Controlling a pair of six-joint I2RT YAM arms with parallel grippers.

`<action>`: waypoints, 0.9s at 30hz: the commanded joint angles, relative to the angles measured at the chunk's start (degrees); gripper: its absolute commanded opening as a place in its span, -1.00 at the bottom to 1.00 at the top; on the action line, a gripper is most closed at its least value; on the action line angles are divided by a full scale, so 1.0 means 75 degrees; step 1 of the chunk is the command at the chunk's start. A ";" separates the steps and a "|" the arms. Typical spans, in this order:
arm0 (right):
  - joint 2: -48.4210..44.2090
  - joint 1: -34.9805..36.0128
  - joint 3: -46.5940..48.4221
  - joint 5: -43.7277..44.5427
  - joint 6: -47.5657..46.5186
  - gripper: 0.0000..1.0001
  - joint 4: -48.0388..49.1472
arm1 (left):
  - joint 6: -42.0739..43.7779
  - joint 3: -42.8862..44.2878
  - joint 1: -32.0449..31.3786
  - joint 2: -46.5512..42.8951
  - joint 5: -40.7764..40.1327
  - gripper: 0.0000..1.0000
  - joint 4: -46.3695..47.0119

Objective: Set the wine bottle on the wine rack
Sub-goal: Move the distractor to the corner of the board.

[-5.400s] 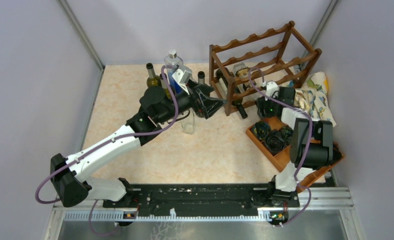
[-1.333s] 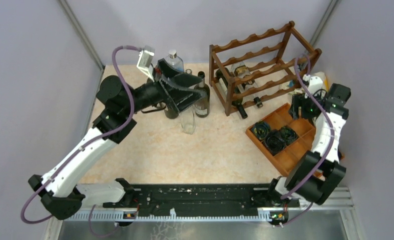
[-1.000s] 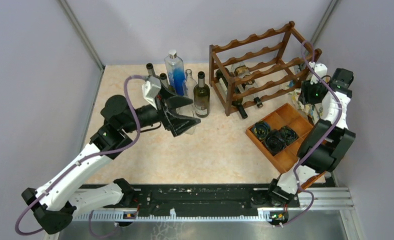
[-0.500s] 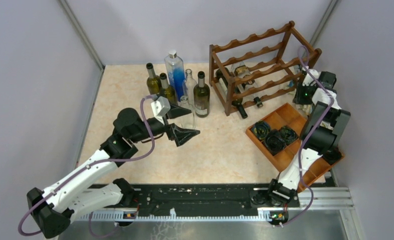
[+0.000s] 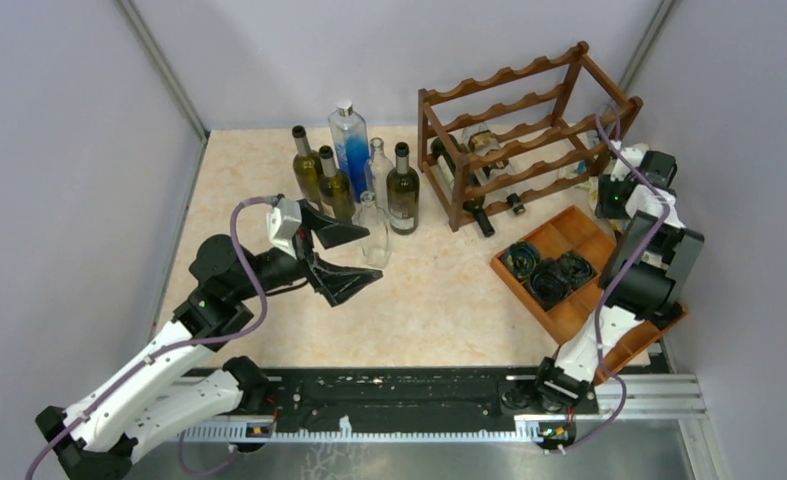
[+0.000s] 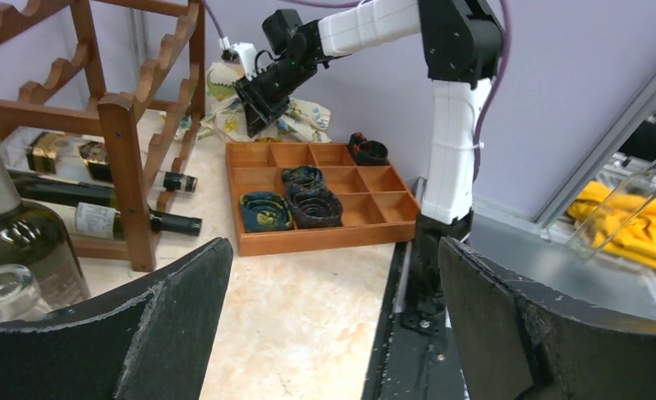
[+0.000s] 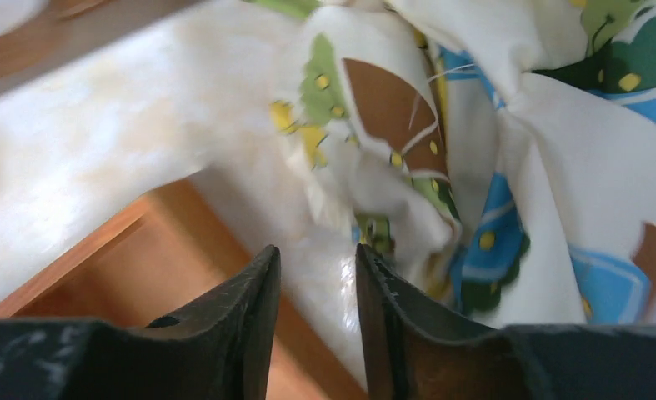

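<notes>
The dark wood wine rack [image 5: 529,130] stands at the back right, with bottles [image 5: 474,212] lying in its lower tiers. Left of it several bottles stand in a group; the nearest to the rack is a dark green wine bottle [image 5: 403,192]. My left gripper [image 5: 369,256] hovers in front of that group, wide open and empty, touching nothing. The left wrist view shows the rack [image 6: 124,142] and the lying bottles [image 6: 107,218]. My right gripper [image 5: 609,196] is at the rack's right end, above a patterned cloth [image 7: 508,150]. Its jaws stand a narrow gap apart with nothing between them.
A flat wooden compartment tray [image 5: 567,228] lies right of centre and holds dark rolled items [image 5: 549,275]. A small clear glass bottle [image 5: 372,238] stands just in front of the bottle group, next to my left fingers. Grey walls close in the back and sides.
My left arm has drawn back from the bottle group toward the near left, with its gripper open throughout. The right gripper's jaws have narrowed and it has moved well to the right beside the rack.
</notes>
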 commanded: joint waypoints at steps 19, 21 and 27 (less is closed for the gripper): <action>-0.5179 0.0877 -0.3094 -0.5650 -0.6587 0.65 -0.4197 | -0.2325 -0.0968 -0.0003 -0.0797 -0.1340 0.91 -0.1663; -0.5397 0.0887 -0.3284 -0.5597 -0.6364 0.67 -0.3918 | -0.2322 -0.1100 -0.0006 -0.0809 -0.1439 0.91 -0.1682; -0.5508 0.1213 -0.3407 -0.4322 -0.5543 0.61 -0.4051 | -0.2256 -0.1110 -0.0003 -0.0819 -0.1400 0.90 -0.1859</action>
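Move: The blue-green cloth roll, in the far-left cell of the wooden tray, is about 24 cm left of the right hand and 13 cm back, some 2 cm lower. The larger dark roll sits about 16 cm left and 20 cm back, and the patterned cloth about 9 cm right and 6 cm ahead. From the left hand, the blue-green roll is roughly 41 cm right, 19 cm ahead and 32 cm below. Lift the right gripper clear of the patterned cloth, then swing it about 21 cm left and 16 cm back, dipping again over the tray to stop above the two left-hand rolls. Turn it some 55 degrees counter-clockwise and open the fingers wide on the way. Meanwhile lower the open, empty left gripper about 9 cm, rolling its far side down. ##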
